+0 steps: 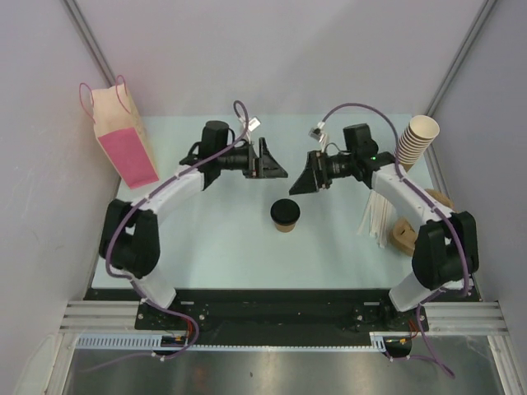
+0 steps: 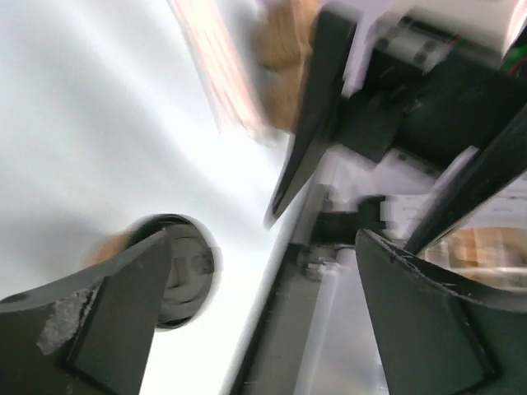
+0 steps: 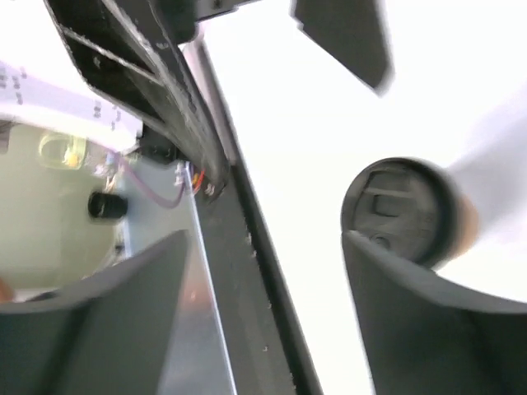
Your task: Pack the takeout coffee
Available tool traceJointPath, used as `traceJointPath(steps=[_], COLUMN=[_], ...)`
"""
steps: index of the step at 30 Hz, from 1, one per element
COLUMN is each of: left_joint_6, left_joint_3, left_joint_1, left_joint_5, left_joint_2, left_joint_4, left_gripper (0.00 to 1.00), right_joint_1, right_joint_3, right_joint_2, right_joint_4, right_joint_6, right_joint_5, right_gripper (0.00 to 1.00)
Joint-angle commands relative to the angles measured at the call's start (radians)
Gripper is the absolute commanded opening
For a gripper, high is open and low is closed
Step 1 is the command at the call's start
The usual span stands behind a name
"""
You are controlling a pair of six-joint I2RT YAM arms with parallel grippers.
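The takeout coffee (image 1: pixel 286 216), a small tan cup with a round black lid, stands upright on the table in front of both arms. My left gripper (image 1: pixel 278 160) hovers behind and to the left of it, fingers spread wide with nothing between them. My right gripper (image 1: pixel 303 173) hangs just behind the cup, also open and empty, and the two grippers face each other. In the left wrist view the lid (image 2: pixel 188 276) shows partly behind the left finger of my left gripper (image 2: pixel 262 247). In the right wrist view the lid (image 3: pixel 399 210) sits above the right finger of my right gripper (image 3: pixel 263 243).
A paper bag (image 1: pixel 123 140) with a pink panel and handles stands at the back left. A stack of lidless tan cups (image 1: pixel 417 140) leans at the back right. White sticks (image 1: pixel 377 218) and a brown pulp carrier (image 1: pixel 403 236) lie by the right arm.
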Motion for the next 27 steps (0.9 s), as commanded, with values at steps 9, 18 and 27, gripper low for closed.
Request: traceJointPath(steps=[9, 18, 27], left_joint_6=[0.704, 0.740, 0.756], left_joint_3=[0.177, 0.233, 0.233], left_joint_1=[-0.185, -0.299, -0.324], left_joint_5=[-0.658, -0.704, -0.718], left_joint_2=[-0.142, -0.022, 0.020], left_joint_4=[-0.527, -0.580, -0.593], left_gripper=[0.99, 0.99, 0.99], right_joint_1=[-0.274, -0.295, -0.295], right_joint_3=[0.052, 0.052, 0.052], right_joint_2=[-0.147, -0.179, -0.167], right_joint_4=[-0.081, -0.072, -0.067], right_joint_6=[-0.039, -0.022, -0.010], right_joint_5=[0.320, 0.308, 0.282], right_gripper=[1.00, 1.00, 1.00])
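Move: The lidded coffee cup stands about 6 cm back and 3 cm to the right of the left hand, its middle some 14 cm below. From the right hand it is roughly 5 cm back, 6 cm to the left and equally far below. Near the right hand's way, the wooden sticks lie around 23 cm to that hand's right and level with it, and the spare black lid about 20 cm ahead and 18 cm to the right, both near 18 cm below. The right hand clears away from the lidded cup, sweeping about 12 cm right and 7 cm forward while its fingers finish opening wide and the hand turns some 30 degrees clockwise, then waits there. The left hand first lifts about 3 cm, going a little left and forward, then reverses and comes down about 10 cm, back and slightly right towards the cup, its wrist tilting the wide-open fingers from nearly level to steeply down at the lid, stopping just above it. ##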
